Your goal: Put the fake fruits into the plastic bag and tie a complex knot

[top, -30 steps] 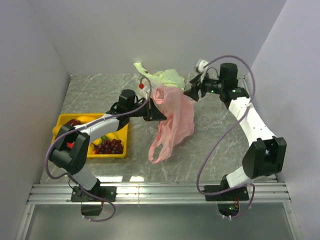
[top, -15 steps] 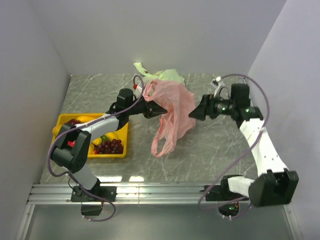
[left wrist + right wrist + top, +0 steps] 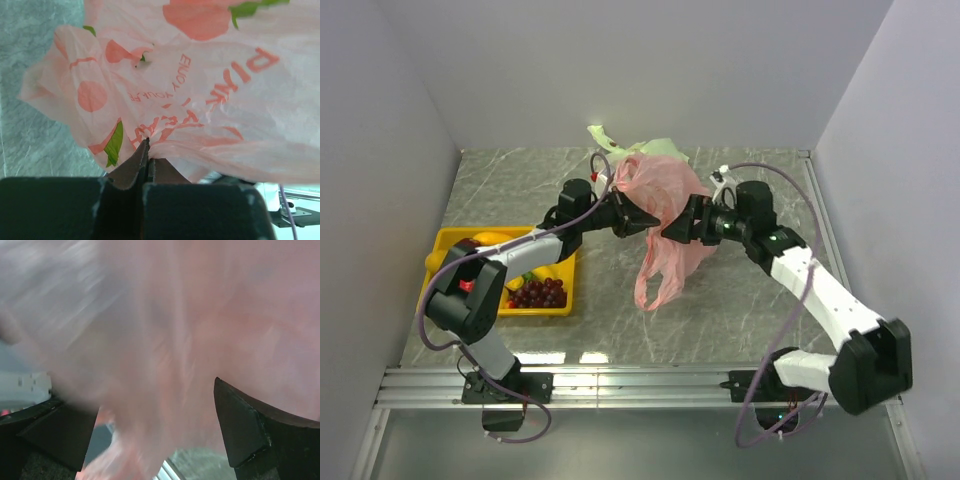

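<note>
The pink plastic bag [image 3: 665, 235] hangs above the table, held up at its top. My left gripper [image 3: 642, 219] is shut on a fold of the plastic bag [image 3: 210, 90], its jaws pressed together on the film. My right gripper [image 3: 672, 230] is open, its fingers [image 3: 245, 430] spread wide with blurred pink film [image 3: 165, 340] between them. The fake fruits lie in the yellow tray [image 3: 445, 245] at the left: a purple grape bunch [image 3: 538, 293], a banana [image 3: 492, 238] and other pieces. One handle loop [image 3: 652, 290] dangles down.
A pale green-and-white knotted bag [image 3: 650, 152] lies at the back behind the pink bag. White walls close the table on the left, back and right. The arm bases stand on the metal rail [image 3: 640, 380] at the near edge.
My right arm has come forward and down from the back right side of the pink bag to its middle. My left gripper has lifted the bag a little and kept hold of it.
</note>
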Robot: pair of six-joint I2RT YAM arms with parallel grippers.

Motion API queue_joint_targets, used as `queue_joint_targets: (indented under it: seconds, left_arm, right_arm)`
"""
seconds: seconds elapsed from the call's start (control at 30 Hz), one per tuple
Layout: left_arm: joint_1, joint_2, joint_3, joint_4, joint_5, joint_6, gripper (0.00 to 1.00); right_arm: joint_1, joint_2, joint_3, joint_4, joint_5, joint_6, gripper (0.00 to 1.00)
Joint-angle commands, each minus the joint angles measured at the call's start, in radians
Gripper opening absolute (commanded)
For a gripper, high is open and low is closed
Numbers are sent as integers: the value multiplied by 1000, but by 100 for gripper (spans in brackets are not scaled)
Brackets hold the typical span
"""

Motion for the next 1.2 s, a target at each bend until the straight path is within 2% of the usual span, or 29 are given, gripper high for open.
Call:
queue_joint_targets:
  seconds: [0.0, 0.07, 0.1, 0.13, 0.17, 0.2, 0.23, 0.27, 0.3, 0.33, 0.43, 0.5, 0.6, 0.67, 0.7, 0.77, 0.8, 0.83, 0.93, 1.0, 1.07, 1.17]
  left_arm:
    - [-14, 2, 24, 36, -6, -4, 0]
    - [-11, 1, 28, 38, 12, 0, 0]
    - [4, -6, 30, 11, 21, 8, 0]
    - [20, -12, 28, -6, 35, 39, 0]
    - [38, -27, 22, -36, 75, 63, 0]
    - [87, -35, 21, -76, 95, 98, 0]
    - [115, -42, 15, -180, 119, 193, 0]
    - [142, -53, 13, -240, 139, 254, 0]
    - [188, -56, 24, -318, 153, 328, 0]
    - [207, -59, 33, -477, 153, 476, 0]
    - [239, -65, 71, -685, 109, 719, 0]
    - [241, -65, 85, -790, 92, 784, 0]
    - [233, -67, 85, -796, 110, 826, 0]
    - [227, -102, 94, -766, 141, 844, 27]
    - [216, -122, 99, -738, 135, 853, 58]
    - [205, -201, 107, -709, 94, 910, 81]
    - [192, -231, 105, -687, 68, 942, 97]
    - [182, -257, 105, -680, 45, 1020, 99]
    - [156, -351, 99, -643, -64, 1167, 99]
    - [156, -404, 87, -617, -136, 1223, 100]
    - [155, -462, 50, -555, -164, 1312, 99]
    - [132, -519, -23, -482, -129, 1561, 99]
  right_arm:
    - [33, 87, 42, 170, 48, 95, 93]
    - [24, 121, 61, 141, -3, 69, 56]
    - [2, 128, 84, 68, -18, 59, 42]
    - [-62, 127, 93, 25, -35, 46, 17]
    - [-109, 122, 101, -21, -76, 32, 3]
    - [-148, 113, 132, -157, -81, 9, 0]
    - [-238, 99, 148, -219, -101, -66, 0]
    - [-277, 89, 162, -277, -141, -111, 0]
    - [-311, 66, 189, -392, -152, -192, 0]
    - [-341, 58, 200, -438, -176, -235, 0]
    - [-411, 78, 265, -650, -187, -416, 0]
    - [-418, 92, 280, -699, -181, -479, 0]
    - [-391, 101, 262, -640, -184, -456, 0]
    - [-356, 121, 265, -629, -176, -450, 0]
    - [-304, 137, 268, -617, -176, -452, 0]
    - [-279, 150, 271, -605, -182, -449, 0]
    - [-259, 157, 272, -592, -187, -446, 0]
    - [-253, 161, 275, -588, -192, -442, 0]
    - [-237, 168, 292, -585, -195, -450, 0]
    - [-237, 173, 308, -595, -193, -467, 0]
    - [-239, 182, 332, -614, -201, -484, 0]
    - [-236, 200, 358, -643, -227, -528, 0]
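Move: The left hand already pinches the pink bag, whose body hangs some 3 cm to its right and 7 cm below; the knotted green bag lies about 13 cm ahead of it, 3 cm left and 16 cm lower, and the fruit tray roughly 37 cm left, 8 cm back and 18 cm below. For the open right hand the pink bag's slack side is about 2 cm ahead, 1 cm left and 3 cm down, the green bag some 14 cm ahead, 9 cm left and 17 cm down. Forward and down a few centimetres, the right hand shuts on the bag's slack side, swings about 12 cm right, then eases partway back left and back, keeping its pinch. Meanwhile the left hand draws the bag left and down, opens wide to let go, then climbs about 15 cm, rolling some 70 degrees in all. ##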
